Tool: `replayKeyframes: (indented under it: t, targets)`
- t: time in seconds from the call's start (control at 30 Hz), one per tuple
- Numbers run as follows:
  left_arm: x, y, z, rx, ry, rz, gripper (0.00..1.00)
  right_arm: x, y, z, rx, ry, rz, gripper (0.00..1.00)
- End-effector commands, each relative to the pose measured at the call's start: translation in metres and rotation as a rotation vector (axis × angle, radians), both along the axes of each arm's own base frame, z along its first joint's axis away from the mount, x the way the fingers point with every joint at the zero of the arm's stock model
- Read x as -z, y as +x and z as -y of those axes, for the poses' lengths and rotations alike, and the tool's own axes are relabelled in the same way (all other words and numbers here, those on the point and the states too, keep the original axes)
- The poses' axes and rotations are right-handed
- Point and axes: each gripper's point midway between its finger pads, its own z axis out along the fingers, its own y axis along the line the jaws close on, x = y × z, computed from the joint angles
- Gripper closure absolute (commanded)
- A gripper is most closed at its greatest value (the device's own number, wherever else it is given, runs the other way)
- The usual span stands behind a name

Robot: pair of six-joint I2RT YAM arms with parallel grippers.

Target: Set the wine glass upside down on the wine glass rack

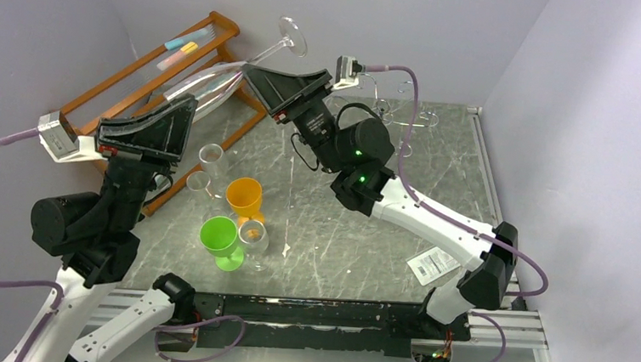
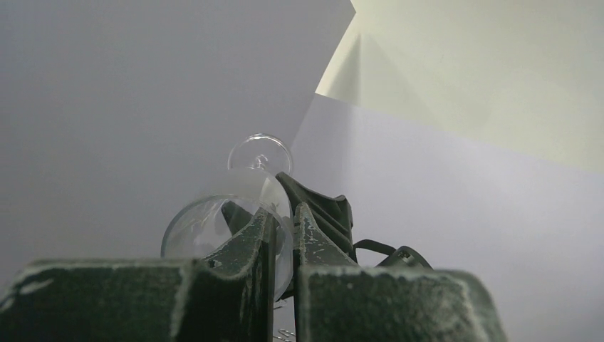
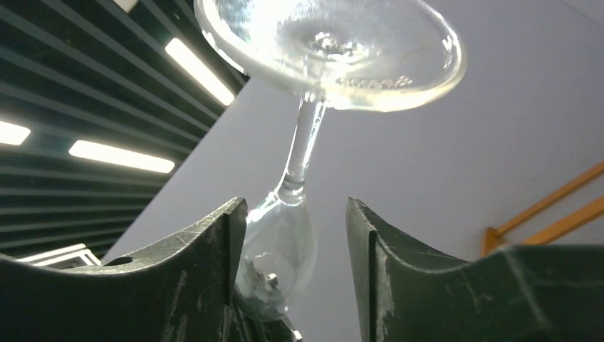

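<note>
The clear wine glass (image 1: 215, 82) is held in the air, tilted, with its foot pointing up and back. My left gripper (image 1: 188, 105) is shut on the bowl's rim. In the left wrist view (image 2: 285, 214) one finger is inside the bowl (image 2: 192, 228) and one outside. My right gripper (image 1: 253, 74) is open around the narrow end of the bowl. In the right wrist view (image 3: 295, 206) the glass (image 3: 285, 242) sits between the fingers, close to the left one, with its foot above. The silver wire wine glass rack (image 1: 394, 111) stands at the back right, behind the right arm.
An orange-brown wooden tiered shelf (image 1: 137, 74) leans at the back left. An orange cup (image 1: 244, 197), a green cup (image 1: 221, 238) and clear glasses (image 1: 214, 161) stand on the table centre-left. A paper label (image 1: 432, 264) lies near the right arm's base.
</note>
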Motion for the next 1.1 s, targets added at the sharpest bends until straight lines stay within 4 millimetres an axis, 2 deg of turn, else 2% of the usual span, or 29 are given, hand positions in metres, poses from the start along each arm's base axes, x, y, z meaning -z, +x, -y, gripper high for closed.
replayKeyframes:
  t: [0.0,0.27,0.57,0.67,0.7,0.8,0.87,0.97,1.07]
  targets:
    - [-0.012,-0.020,-0.006,0.034,-0.048,0.079,0.95,-0.024,-0.002,0.014,0.016,0.112,0.004,0.47]
    - [-0.004,-0.016,-0.002,0.047,-0.050,0.075,0.95,-0.027,-0.003,0.006,-0.020,0.138,0.018,0.65]
    - [0.009,-0.013,-0.002,0.041,-0.045,0.043,0.95,-0.023,0.000,0.004,-0.010,0.145,0.014,0.98]
    - [0.015,-0.012,-0.002,0.043,-0.037,0.028,0.93,-0.025,0.001,0.007,0.007,0.142,0.021,1.00]
    - [0.017,-0.011,-0.002,0.045,-0.038,0.019,0.86,-0.025,0.001,0.008,0.012,0.142,0.024,1.00]
    - [0.022,-0.010,-0.001,0.054,-0.038,-0.007,0.48,-0.025,0.001,0.012,0.033,0.138,0.034,1.00]
    - [0.027,-0.007,-0.001,0.043,-0.022,-0.036,0.31,-0.025,0.001,0.016,0.055,0.121,0.041,1.00]
    - [0.035,-0.001,0.001,0.024,0.027,-0.089,0.15,-0.022,0.003,0.026,0.109,0.085,0.046,1.00]
    - [0.042,0.000,0.001,0.005,0.077,-0.129,0.07,-0.018,0.004,0.038,0.167,0.023,0.053,1.00]
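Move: The wine glass, pinched at the rim end of its bowl by the left fingers, has its middle about 6 cm ahead, 6 cm right and 3 cm above the left hand. From the right hand that middle is only about 1 cm back, 2 cm left and level. The rack is roughly 11 cm ahead and 21 cm right of the right hand, some 38 cm lower; the orange cup 2 cm ahead, 4 cm left, the green cup 8 cm back, 8 cm left, both nearly 50 cm down. The wine glass changes hands in mid-air: the right fingers close around the top of the bowl just below the stem and pinch it, that hand staying within about a centimetre of its place. Only afterwards do the left fingers, still holding the rim end, spread wide and let go, the left hand sinking some 3 cm. ##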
